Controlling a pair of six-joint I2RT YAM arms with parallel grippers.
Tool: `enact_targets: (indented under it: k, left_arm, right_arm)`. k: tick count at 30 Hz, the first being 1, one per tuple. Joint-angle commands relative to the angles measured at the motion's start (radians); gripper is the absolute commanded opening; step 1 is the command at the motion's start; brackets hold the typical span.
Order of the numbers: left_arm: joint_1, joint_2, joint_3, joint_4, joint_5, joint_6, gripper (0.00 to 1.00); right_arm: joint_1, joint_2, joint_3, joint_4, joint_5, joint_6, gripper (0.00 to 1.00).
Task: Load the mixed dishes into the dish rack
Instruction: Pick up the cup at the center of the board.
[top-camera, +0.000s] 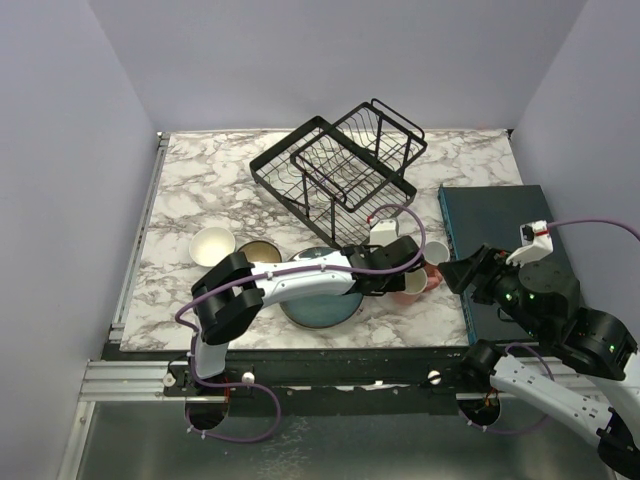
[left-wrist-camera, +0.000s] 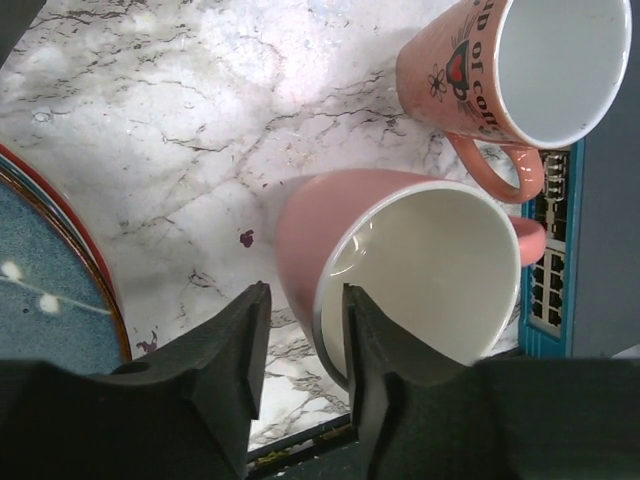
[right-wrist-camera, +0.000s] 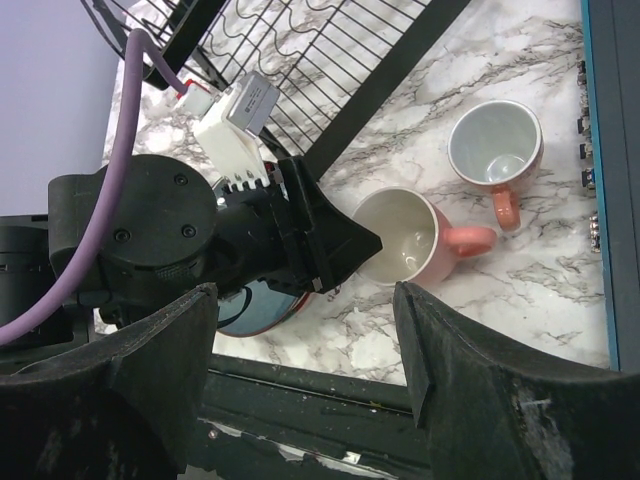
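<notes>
A pink mug (left-wrist-camera: 400, 270) stands upright on the marble, its handle pointing at the teal slab. My left gripper (left-wrist-camera: 304, 295) straddles the mug's near rim, one finger inside against the wall and the other outside with a gap still showing, and it is closing. From above, that gripper (top-camera: 403, 272) reaches over the stacked plates (top-camera: 318, 305) to the mug (top-camera: 412, 287). A second pink mug (left-wrist-camera: 540, 60) with printed lettering stands just beyond. My right gripper (right-wrist-camera: 303, 295) hovers open and empty above the teal slab's left edge. The black dish rack (top-camera: 340, 165) sits at the back.
A white bowl (top-camera: 212, 245) and a dark bowl with a tan inside (top-camera: 260, 252) sit left of the plates. The dark teal slab (top-camera: 500, 230) lies along the right side, under my right arm. The table's front rail runs close below the mugs.
</notes>
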Motion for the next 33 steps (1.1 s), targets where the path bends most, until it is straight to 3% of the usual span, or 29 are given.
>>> enact_targets:
  k: [1,13,33]
  left_arm:
    - [-0.002,0.021,0.033,-0.030,-0.029,0.006,0.37]
    - [-0.002,0.013,0.017,-0.035,-0.009,0.014,0.00]
    - [-0.034,-0.081,0.017,-0.032,0.110,0.087,0.00]
  right_arm:
    - [0.005,-0.015,0.020,-0.030,0.017,0.003,0.76]
    - [0.004,-0.034,0.008,-0.035,0.014,0.015,0.76]
    - [0.004,-0.027,0.063,-0.047,0.053,0.005,0.75]
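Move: Just right of the left hand's fingers, about 4 cm off, stands the larger pink cup, some 1 cm ahead and its middle about 3 cm below, its near-side wall between the open fingers. The smaller cup stands roughly 8 cm ahead and 10 cm right; the plate is level, about 16 cm left; the dish rack lies some 27 cm ahead and 13 cm left. From the right hand the larger cup is about 6 cm ahead, 7 cm left and 20 cm below. Closing its fingers almost in place, the left hand pinches the left side wall of the larger cup near the rim, one finger inside and one outside. With the grip shut on the wall, the hand starts to draw back towards the base by about 1 cm, level, turning some 5 degrees clockwise. ##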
